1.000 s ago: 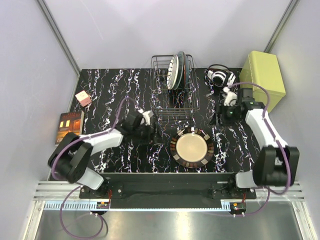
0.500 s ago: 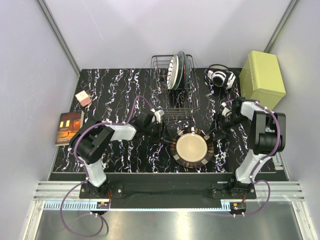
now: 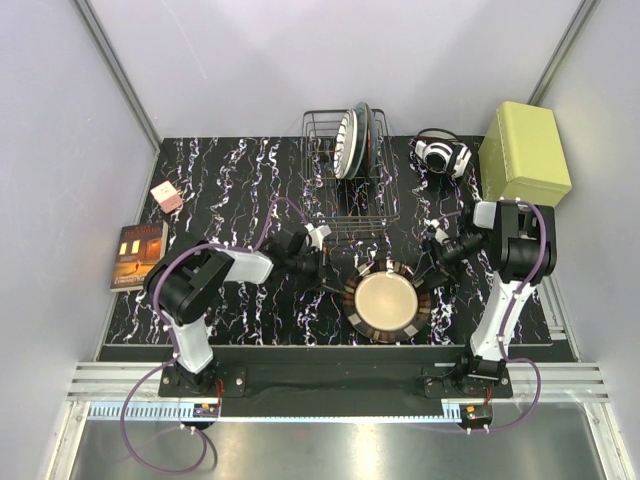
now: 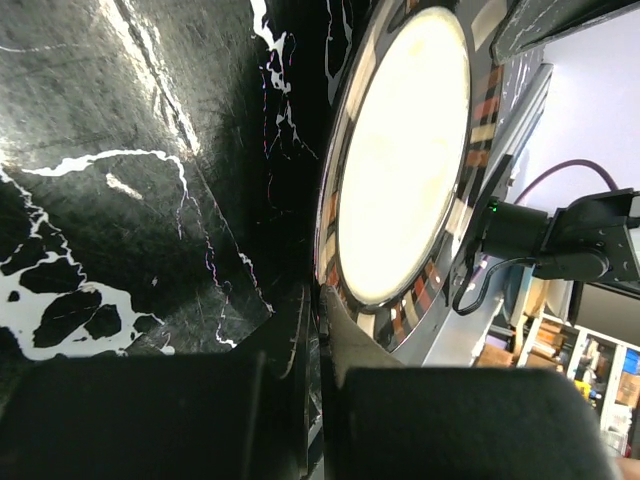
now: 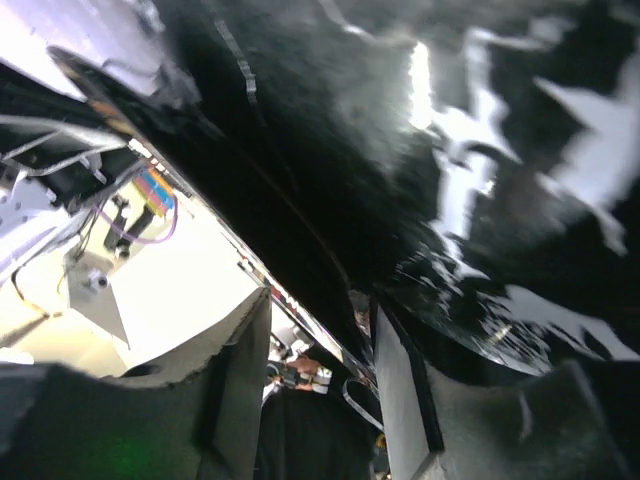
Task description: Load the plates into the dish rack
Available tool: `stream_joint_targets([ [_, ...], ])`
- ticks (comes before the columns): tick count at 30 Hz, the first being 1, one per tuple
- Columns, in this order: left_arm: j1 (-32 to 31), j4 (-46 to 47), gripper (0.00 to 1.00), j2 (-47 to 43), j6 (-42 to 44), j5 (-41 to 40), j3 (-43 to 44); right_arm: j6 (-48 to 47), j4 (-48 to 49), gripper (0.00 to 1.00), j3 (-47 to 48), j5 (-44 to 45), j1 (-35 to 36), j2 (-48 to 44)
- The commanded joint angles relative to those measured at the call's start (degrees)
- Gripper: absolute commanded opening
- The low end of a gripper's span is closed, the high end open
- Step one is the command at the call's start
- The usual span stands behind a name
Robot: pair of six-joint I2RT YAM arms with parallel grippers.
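A cream plate (image 3: 387,303) with a brown striped rim lies on the black marbled table, in front of the dish rack (image 3: 350,208). My left gripper (image 3: 326,277) is low at the plate's left edge and shut on its rim. In the left wrist view the fingertips of that gripper (image 4: 322,296) pinch the rim of the plate (image 4: 400,160). My right gripper (image 3: 433,262) is at the plate's upper right edge, open. The right wrist view is blurred; there the right gripper (image 5: 315,312) has a thin edge running between its fingers. Several plates (image 3: 357,140) stand upright in the rack's back slots.
Black-and-white headphones (image 3: 440,153) lie right of the rack, with a yellow-green box (image 3: 525,153) beyond them. A small pink box (image 3: 167,196) and a book (image 3: 138,255) sit at the table's left edge.
Both grippers have come in to the cream plate from either side. The left one has shut on its rim, the right one has narrowed. The plate has shifted slightly toward the near edge.
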Motion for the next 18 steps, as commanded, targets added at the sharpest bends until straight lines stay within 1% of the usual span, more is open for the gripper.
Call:
stream_joint_targets([
  [1, -0.42, 4.71, 0.00, 1.76, -0.44, 4.37, 3.07, -6.84, -5.68, 0.48, 2.12, -6.02, 0.76, 2.48],
  [4, -0.42, 4.70, 0.00, 3.87, -1.40, 5.08, 5.89, -9.39, -7.80, 0.47, 2.83, -8.65, 3.39, 3.54],
  [7, -0.42, 7.77, 0.00, 5.45, -4.47, 6.13, 7.12, -11.68, -9.39, 0.45, 3.44, -10.68, 7.00, 4.16],
  [8, -0.34, 10.39, 0.00, 5.81, -5.44, 6.39, 7.04, -12.64, -9.83, 0.45, 3.53, -11.55, 6.92, 4.15],
  [9, -0.34, 11.64, 0.00, 5.99, -6.24, 6.92, 7.04, -12.91, -10.09, 0.44, 3.62, -11.82, 8.74, 4.07],
  [11, -0.34, 14.88, 0.00, 6.34, -8.52, 7.27, 6.60, -12.92, -10.01, 0.38, 3.53, -12.35, 9.64, 3.54],
  [13, -0.25, 16.21, 0.00, 5.73, -9.49, 7.10, 6.16, -12.74, -9.74, 0.32, 3.45, -12.35, 9.64, 3.28],
  [14, -0.25, 16.57, 0.00, 5.46, -9.50, 7.19, 5.90, -12.57, -9.66, 0.24, 3.45, -12.18, 9.73, 2.93],
  [15, -0.25, 16.57, 0.00, 5.29, -9.50, 7.01, 5.81, -12.48, -9.48, 0.22, 3.36, -12.09, 9.73, 2.66],
  [16, -0.16, 16.40, 0.00, 4.68, -9.32, 6.84, 5.72, -12.39, -9.39, 0.17, 3.27, -11.91, 9.55, 2.31],
  [17, -0.16, 15.18, 0.00, 4.23, -8.97, 6.66, 5.63, -12.39, -9.30, 0.09, 3.18, -11.22, 9.55, 1.26],
  [18, -0.07, 13.77, 0.00, 3.88, -8.53, 6.14, 5.80, -12.30, -9.13, 0.06, 2.92, -10.69, 9.64, 0.47],
])
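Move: The patterned plate lies low between the hands. Its middle is about 10 cm to the left of the right hand and 4 cm back, a little below it; from the left hand, shut at the near left rim, it is some 10 cm to the right and 3 cm back. The dish rack's middle stands about 26 cm ahead of the right hand and 19 cm to its left, with the headphones about 29 cm ahead and 2 cm to its right. The right hand slides in low over the table, about 3 cm to the left and 2 cm back, along the plate's far right edge and in onto it, turning some 15 degrees counter-clockwise while its half-open fingers close most of the way on the rim, one above it and one beneath. Opposite it, the left hand keeps its shut pinch on the left rim, easing nearly 2 cm forward with a slight drift right and down at the end. ##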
